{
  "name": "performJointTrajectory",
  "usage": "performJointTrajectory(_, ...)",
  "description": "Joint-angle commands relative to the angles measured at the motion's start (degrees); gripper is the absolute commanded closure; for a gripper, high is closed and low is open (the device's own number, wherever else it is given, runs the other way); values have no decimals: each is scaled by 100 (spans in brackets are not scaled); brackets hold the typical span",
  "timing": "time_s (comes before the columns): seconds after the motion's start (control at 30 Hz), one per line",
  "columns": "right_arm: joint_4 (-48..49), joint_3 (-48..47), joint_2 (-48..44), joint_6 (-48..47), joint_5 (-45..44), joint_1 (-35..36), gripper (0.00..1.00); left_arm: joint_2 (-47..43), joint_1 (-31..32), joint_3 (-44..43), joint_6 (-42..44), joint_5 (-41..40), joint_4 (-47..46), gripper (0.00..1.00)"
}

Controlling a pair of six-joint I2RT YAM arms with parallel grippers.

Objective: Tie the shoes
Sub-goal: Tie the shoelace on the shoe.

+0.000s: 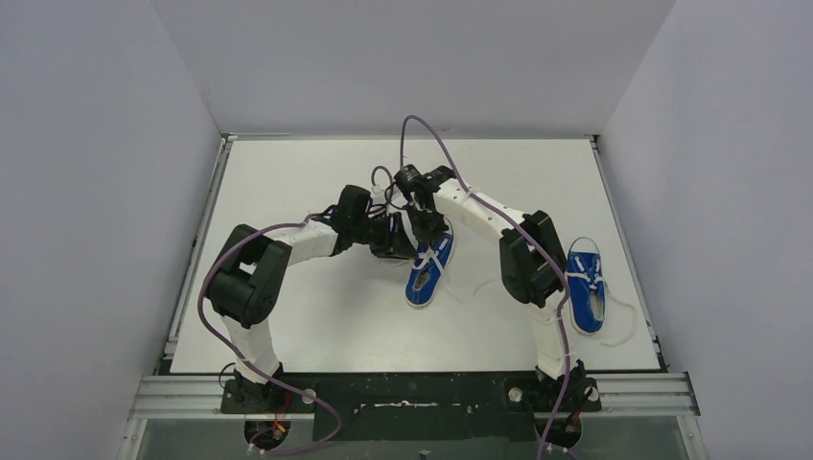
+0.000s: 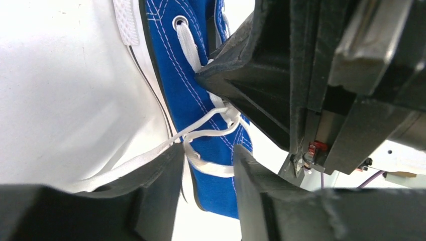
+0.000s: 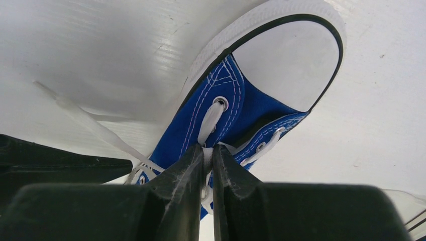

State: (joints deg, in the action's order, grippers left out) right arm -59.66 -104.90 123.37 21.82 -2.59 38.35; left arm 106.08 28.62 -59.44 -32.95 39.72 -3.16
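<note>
One blue shoe lies mid-table, toe toward the back wall; the other shoe lies at the right with loose laces. Both grippers meet over the middle shoe's laces. My right gripper is shut on a white lace just above the shoe's eyelets, behind the white toe cap. My left gripper is open, its fingers straddling a lace strand across the blue canvas. The right gripper's black body presses in close from the right.
The white table has raised rails along its left and right edges. The right arm's elbow stands between the two shoes. Purple cables loop over the arms. A loose lace end trails across the table.
</note>
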Motion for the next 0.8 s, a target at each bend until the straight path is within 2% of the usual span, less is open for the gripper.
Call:
performJointTrajectory(0.0,160,-64,-296,17,-48,-82,91,57,-15,-223,-30,109,-192,67)
performJointTrajectory(0.13,140,-95,-303,28,-57,-95,93,112,-15,-349,116,132,106,81)
performJointTrajectory(0.2,139,-101,-332,60,-62,-114,94,45,-23,-305,186,105,186,92)
performJointTrajectory(0.3,126,-101,-393,101,-79,-155,97,-90,-23,-232,289,60,306,100)
performJointTrajectory(0.53,129,117,-622,261,-106,-372,100,-406,-30,32,309,-59,817,100)
performJointTrajectory(0.77,435,326,-747,242,595,-622,99,-359,-67,37,350,230,808,100)
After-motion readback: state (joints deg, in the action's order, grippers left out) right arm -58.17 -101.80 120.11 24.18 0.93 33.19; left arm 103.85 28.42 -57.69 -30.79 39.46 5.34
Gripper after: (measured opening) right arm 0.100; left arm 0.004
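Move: The lace strand to be pinched already runs between the left hand's open fingertips, at its hand point or about 1 cm to its right; the half-made knot is some 3 cm to that hand's right and about level. The shoe's middle lies about 3 cm back, 3 cm right and 3 cm down. From the right hand, already pinching lace at the knot, the knot is about 1 cm back and 1 cm below, and the toe cap 4 cm ahead, 4 cm right and 3 cm down. The left fingers close from nearly half open to fully shut on the lace strand beside the knot, then draw it about 3 cm back towards the robot and 2 cm to the left, sinking about 1 cm on the way as the hand tips a little. Once they have shut, the right hand keeps its pinch on the lace at the knot and moves off the other way, gathering speed, some 2.5 cm right with 1 cm forward and 1 cm up, turning slightly clockwise, so the two hands pull apart across the shoe. ##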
